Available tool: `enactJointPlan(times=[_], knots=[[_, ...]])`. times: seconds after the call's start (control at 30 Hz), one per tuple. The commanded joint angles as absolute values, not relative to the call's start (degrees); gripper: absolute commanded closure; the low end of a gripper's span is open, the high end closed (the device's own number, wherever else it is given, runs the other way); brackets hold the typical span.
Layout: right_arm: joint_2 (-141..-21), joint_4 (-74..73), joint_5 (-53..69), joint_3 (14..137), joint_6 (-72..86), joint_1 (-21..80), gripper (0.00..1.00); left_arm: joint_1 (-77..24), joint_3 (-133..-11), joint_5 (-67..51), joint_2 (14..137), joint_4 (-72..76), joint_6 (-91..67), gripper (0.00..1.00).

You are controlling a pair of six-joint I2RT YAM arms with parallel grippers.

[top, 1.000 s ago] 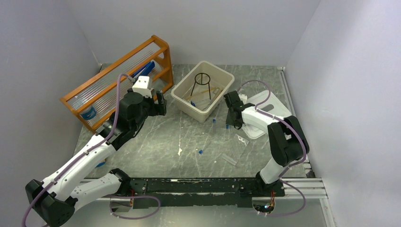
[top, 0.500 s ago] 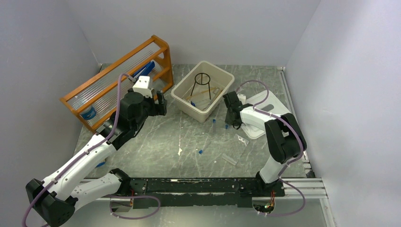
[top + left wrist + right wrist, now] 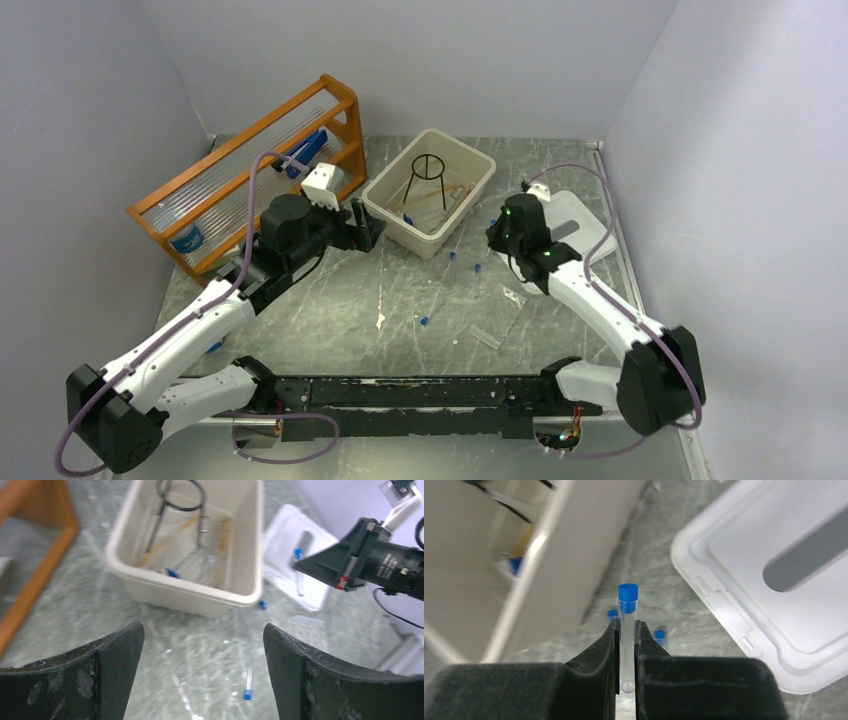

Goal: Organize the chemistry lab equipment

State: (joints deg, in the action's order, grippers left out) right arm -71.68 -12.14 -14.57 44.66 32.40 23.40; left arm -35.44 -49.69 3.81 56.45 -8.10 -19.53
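My right gripper (image 3: 626,626) is shut on a clear blue-capped vial (image 3: 627,611), held upright above the table between the beige tub (image 3: 574,555) and the white lid (image 3: 774,580). From above, the right gripper (image 3: 497,238) hangs just right of the tub (image 3: 470,205). My left gripper (image 3: 202,627) is open and empty, high over the table in front of the tub (image 3: 200,597); in the top view the left gripper (image 3: 368,230) is at the tub's left corner. The black tripod (image 3: 428,175) stands in the tub among tan tubing. Loose vials (image 3: 452,256) (image 3: 476,268) (image 3: 424,321) lie on the table.
The orange rack (image 3: 250,170) with clear rods stands at the back left. The lid (image 3: 575,225) lies right of the tub. Clear packets (image 3: 487,337) (image 3: 513,295) lie on the table's right half. Another vial (image 3: 247,682) lies between my left fingers' line of sight.
My right gripper closed on a vial and lifted it off the table, its arm swinging out to the right. My left arm moved right toward the tub's near-left corner.
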Motion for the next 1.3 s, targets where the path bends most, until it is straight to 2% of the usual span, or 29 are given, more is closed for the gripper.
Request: enactJointPlan(times=[0.0,0.17,0.37,0.57,0.8,1.03,1.17,1.27], knots=[[-64.4,-10.0,-9.0,44.1,34.8,23.1,0.97,-35.6,-47.8,-14.0,59.8,6.2,-28.0,0.06],[-57.3,-4.9,2.1,42.3,43.5,23.1,0.96,-40.0,-49.9,-21.2,66.8,14.8,-36.0,0.05],[-55.3,5.7,13.9,40.2,53.7,23.2,0.96,-46.6,-56.0,-18.5,75.9,14.5,-39.2,0.18],[-56.2,6.5,17.6,41.4,54.7,23.2,0.96,-47.2,-55.8,-18.8,79.4,21.4,-45.0,0.29],[-57.2,7.0,19.9,42.3,55.0,23.2,0.95,-47.5,-56.1,-16.9,80.3,22.2,-46.0,0.45],[-58.2,6.4,21.9,42.7,55.3,23.1,0.95,-47.5,-58.2,-17.6,80.9,18.6,-43.8,0.67],[-58.4,6.5,22.4,43.0,55.5,23.1,0.95,-47.5,-58.5,-18.2,81.4,16.6,-42.3,0.73],[-58.4,6.3,22.5,43.1,55.3,23.1,0.94,-47.5,-58.9,-19.3,81.9,16.1,-41.4,0.73]])
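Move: The capped test tube is already pinched in the right gripper, some 30 cm to the right of the left hand point, 3 cm ahead and 12 cm lower; from the right hand, the open left gripper lies opposite those ways. The bin's middle is about 17 cm ahead, 12 cm right and 20 cm below the left hand. Flat beneath the right hand, a loose tube lies 4 cm left and 3 cm back, the white lid 15 cm right and 5 cm ahead, both about 12 cm down. The right hand keeps its pinch on the capped tube and carries it up about 14 cm and left 10 cm, easing back somewhat, while its left side rolls up some 40 degrees and it swings counter-clockwise, to present the tube in front of the bin. The left hand sweeps right about 17 cm to meet it, turning clockwise and tipping downward, then holds nearly still as its wide-open fingers close most of the way around the tube's lower part; whether they touch the glass can't be made out. ##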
